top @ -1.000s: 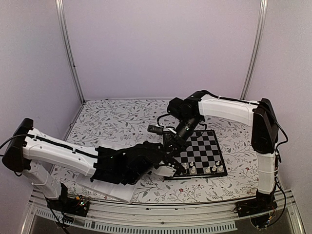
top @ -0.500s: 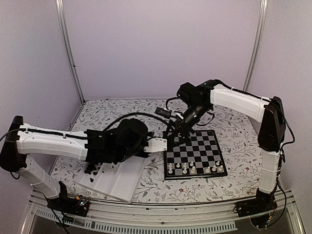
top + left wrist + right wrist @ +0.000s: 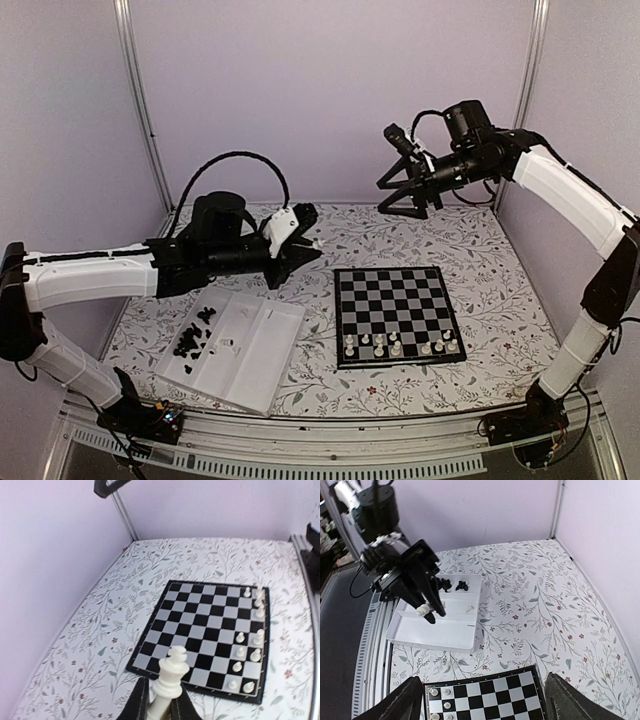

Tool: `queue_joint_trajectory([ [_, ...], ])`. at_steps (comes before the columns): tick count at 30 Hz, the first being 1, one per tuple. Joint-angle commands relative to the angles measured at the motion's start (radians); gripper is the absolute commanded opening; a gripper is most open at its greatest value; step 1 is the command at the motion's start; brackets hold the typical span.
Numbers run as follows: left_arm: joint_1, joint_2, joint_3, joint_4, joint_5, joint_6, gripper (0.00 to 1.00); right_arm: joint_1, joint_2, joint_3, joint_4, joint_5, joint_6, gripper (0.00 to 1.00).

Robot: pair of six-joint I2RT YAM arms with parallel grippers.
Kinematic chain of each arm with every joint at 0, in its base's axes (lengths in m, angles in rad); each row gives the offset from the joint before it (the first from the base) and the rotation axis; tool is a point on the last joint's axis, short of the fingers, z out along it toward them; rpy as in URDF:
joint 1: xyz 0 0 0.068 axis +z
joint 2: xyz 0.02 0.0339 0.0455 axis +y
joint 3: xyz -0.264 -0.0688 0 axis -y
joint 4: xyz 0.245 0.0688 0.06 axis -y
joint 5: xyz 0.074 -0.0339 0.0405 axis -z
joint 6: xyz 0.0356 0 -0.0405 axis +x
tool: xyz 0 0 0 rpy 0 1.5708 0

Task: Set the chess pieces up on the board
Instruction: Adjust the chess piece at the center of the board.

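The board (image 3: 400, 300) lies flat right of centre, with several cream-white chess pieces (image 3: 398, 347) on its two near rows. My left gripper (image 3: 303, 243) hovers left of the board, above the table, shut on a tall cream-white piece (image 3: 170, 679) that stands up between its fingers (image 3: 139, 705). In the right wrist view the same gripper (image 3: 427, 611) hangs over the tray. My right gripper (image 3: 402, 192) is raised high over the back of the table, jaws wide open and holding nothing, looking down on the board (image 3: 485, 700).
A white compartment tray (image 3: 250, 360) sits at the near left, with several black pieces (image 3: 195, 335) heaped in its left end. The floral table cloth (image 3: 470, 250) surrounds the board. Metal frame posts (image 3: 140, 100) stand at the back corners.
The right gripper has opened and swung up from the board's left edge to the back right. The left arm has pulled back left and risen, with the white piece in its jaws.
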Motion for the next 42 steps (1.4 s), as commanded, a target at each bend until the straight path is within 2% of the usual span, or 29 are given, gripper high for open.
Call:
queue_joint_trajectory([
  [1,0.058,0.006,-0.048,0.204,0.279,-0.208,0.12,0.127,0.033,-0.052,-0.010,0.000,-0.127,0.78],
  [3,0.076,0.009,-0.068,0.258,0.341,-0.254,0.13,0.191,0.003,-0.081,0.019,0.041,-0.162,0.73],
  [6,0.091,0.018,-0.077,0.291,0.399,-0.294,0.13,0.237,0.047,-0.024,-0.009,0.044,-0.165,0.57],
  [8,0.092,0.020,-0.080,0.291,0.413,-0.299,0.13,0.257,0.079,0.005,-0.006,0.028,-0.149,0.50],
  [14,0.094,0.023,-0.092,0.296,0.436,-0.313,0.14,0.317,0.145,0.061,0.032,0.083,-0.081,0.48],
  [25,0.093,0.032,-0.082,0.280,0.441,-0.320,0.15,0.324,0.172,0.084,0.038,0.051,-0.044,0.35],
  [30,0.094,0.045,-0.072,0.271,0.445,-0.330,0.15,0.328,0.148,0.085,0.014,-0.019,-0.078,0.38],
  [34,0.096,0.048,-0.068,0.264,0.444,-0.331,0.15,0.332,0.134,0.090,0.013,0.003,-0.078,0.39],
  [42,0.101,0.033,-0.076,0.277,0.443,-0.333,0.15,0.332,0.145,0.076,0.014,0.026,-0.072,0.27],
])
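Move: The left hand already holds the white chess piece. From the right hand, wide open and empty, that piece is about 13 cm to the left, 6 cm back and 6 cm lower. The right gripper's fingers are some 15 cm to the left hand's right, 6 cm ahead and 7 cm higher. Chessboard: roughly 6 cm right, 3 cm back and 30 cm below the right hand. Tray: about 16 cm left, 6 cm back and 23 cm below the left hand. Leftward, back and down, the right hand swings some 11 cm to the left towards the held piece, fast at first, then creeping. It turns about 20 degrees counter-clockwise while its fingers narrow to roughly a third open, one on each side of the piece, grip not yet evident. Meanwhile the left hand keeps its hold, draws back about 3 cm, rises slightly then partly sinks, and rolls and turns clockwise to face the right gripper. ##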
